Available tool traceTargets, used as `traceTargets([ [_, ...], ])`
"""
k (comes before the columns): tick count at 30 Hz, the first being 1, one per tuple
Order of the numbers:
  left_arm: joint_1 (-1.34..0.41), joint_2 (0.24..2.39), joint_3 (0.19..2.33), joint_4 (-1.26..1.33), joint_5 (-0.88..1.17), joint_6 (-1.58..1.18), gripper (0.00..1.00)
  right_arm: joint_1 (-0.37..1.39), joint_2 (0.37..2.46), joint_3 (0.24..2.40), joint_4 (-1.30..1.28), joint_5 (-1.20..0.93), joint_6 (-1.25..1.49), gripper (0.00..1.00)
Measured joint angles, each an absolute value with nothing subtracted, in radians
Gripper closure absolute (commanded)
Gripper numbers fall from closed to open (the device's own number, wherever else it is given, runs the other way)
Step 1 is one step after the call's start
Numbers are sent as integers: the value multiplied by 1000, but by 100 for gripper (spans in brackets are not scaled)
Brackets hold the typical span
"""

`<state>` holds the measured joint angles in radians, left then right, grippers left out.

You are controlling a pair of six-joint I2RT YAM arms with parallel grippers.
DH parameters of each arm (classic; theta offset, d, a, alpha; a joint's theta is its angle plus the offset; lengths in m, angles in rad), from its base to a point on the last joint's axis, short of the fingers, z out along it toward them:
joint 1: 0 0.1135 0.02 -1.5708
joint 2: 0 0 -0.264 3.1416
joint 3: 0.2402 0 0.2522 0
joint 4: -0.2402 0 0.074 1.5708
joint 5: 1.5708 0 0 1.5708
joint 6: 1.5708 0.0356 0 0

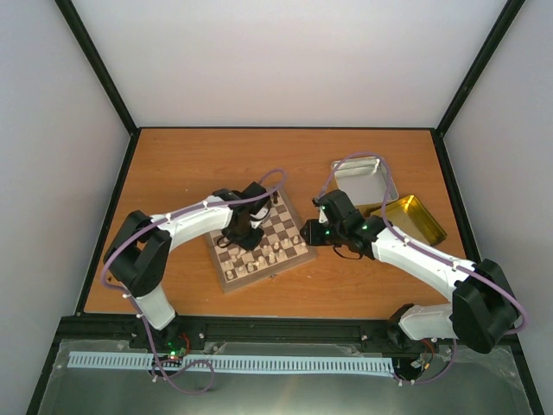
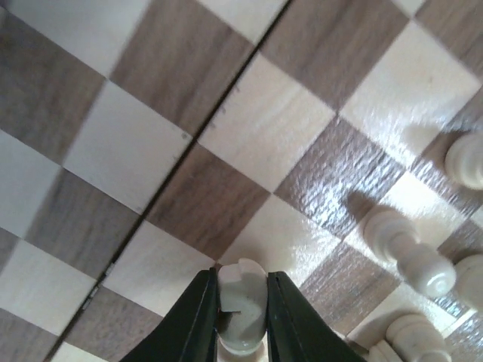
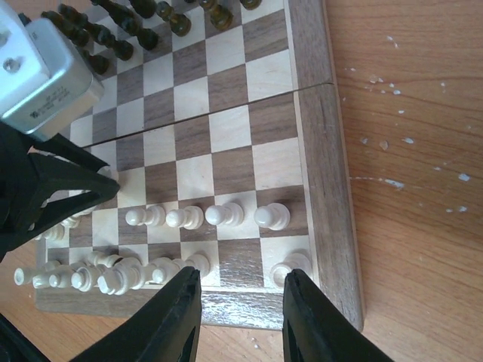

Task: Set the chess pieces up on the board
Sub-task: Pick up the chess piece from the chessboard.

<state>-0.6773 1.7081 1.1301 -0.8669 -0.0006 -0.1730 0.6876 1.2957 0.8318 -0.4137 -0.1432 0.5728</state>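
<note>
The board (image 1: pixel 270 273) lies tilted at the table's middle. My left gripper (image 1: pixel 244 238) hangs low over the board's left half. In the left wrist view that gripper (image 2: pixel 241 274) is shut on a pale cream chess piece (image 2: pixel 241 309), both fingers pressing its sides just above a light square. More pale chess pieces (image 2: pixel 411 256) stand to its right. My right gripper (image 3: pixel 241 277) is open with nothing between its fingers, over the board's rim (image 3: pixel 313 151) by the back rank. A row of pale pawns (image 3: pixel 226 216) stands just beyond it.
Dark brown chessmen (image 3: pixel 113 30) fill the board's opposite side. A silver tin (image 1: pixel 365 180) and a gold tray (image 1: pixel 413 220) lie on the table to the right of the board. The left arm's body (image 3: pixel 45 83) covers the board's left part in the right wrist view.
</note>
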Motion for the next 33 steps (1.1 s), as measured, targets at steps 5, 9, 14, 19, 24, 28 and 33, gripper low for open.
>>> traceTargets([
  [5, -648, 1679, 1139, -812, -7, -209, 87, 688, 1296, 825, -374, -158, 573, 67],
  [9, -625, 1622, 1139, -766, 0, -258, 87, 688, 1296, 817, -323, -183, 572, 61],
  [14, -613, 1541, 1139, -720, 8, -343, 87, 688, 1296, 789, -228, -245, 572, 51],
  [19, -612, 1396, 1116, -598, 63, -497, 85, 690, 1296, 743, -75, -327, 597, 45],
  [24, -612, 1206, 1003, -366, 146, -704, 85, 710, 1296, 722, 115, -394, 664, 44],
  [28, -612, 1125, 900, -199, 187, -851, 84, 725, 1296, 720, 270, -418, 722, 43],
  [33, -612, 1056, 805, -80, 195, -984, 84, 741, 1297, 702, 459, -442, 789, 44],
])
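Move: The left hand already holds the white chess piece low over the board; the right gripper, where it is being taken, lies about 14 cm to its right, 2 cm ahead and 7 cm higher. The rightmost white pawn stands about 11 cm right of the left hand and 1 cm ahead, the corner dark piece some 6 cm right and 12 cm ahead, both 2 cm lower. From the right hand, the held chess piece is about 14 cm left, 2 cm back, 7 cm below. Left hand lifts its pinched chess piece some 21 cm, tilting rightward; right gripper opens, rising leftward towards it. ##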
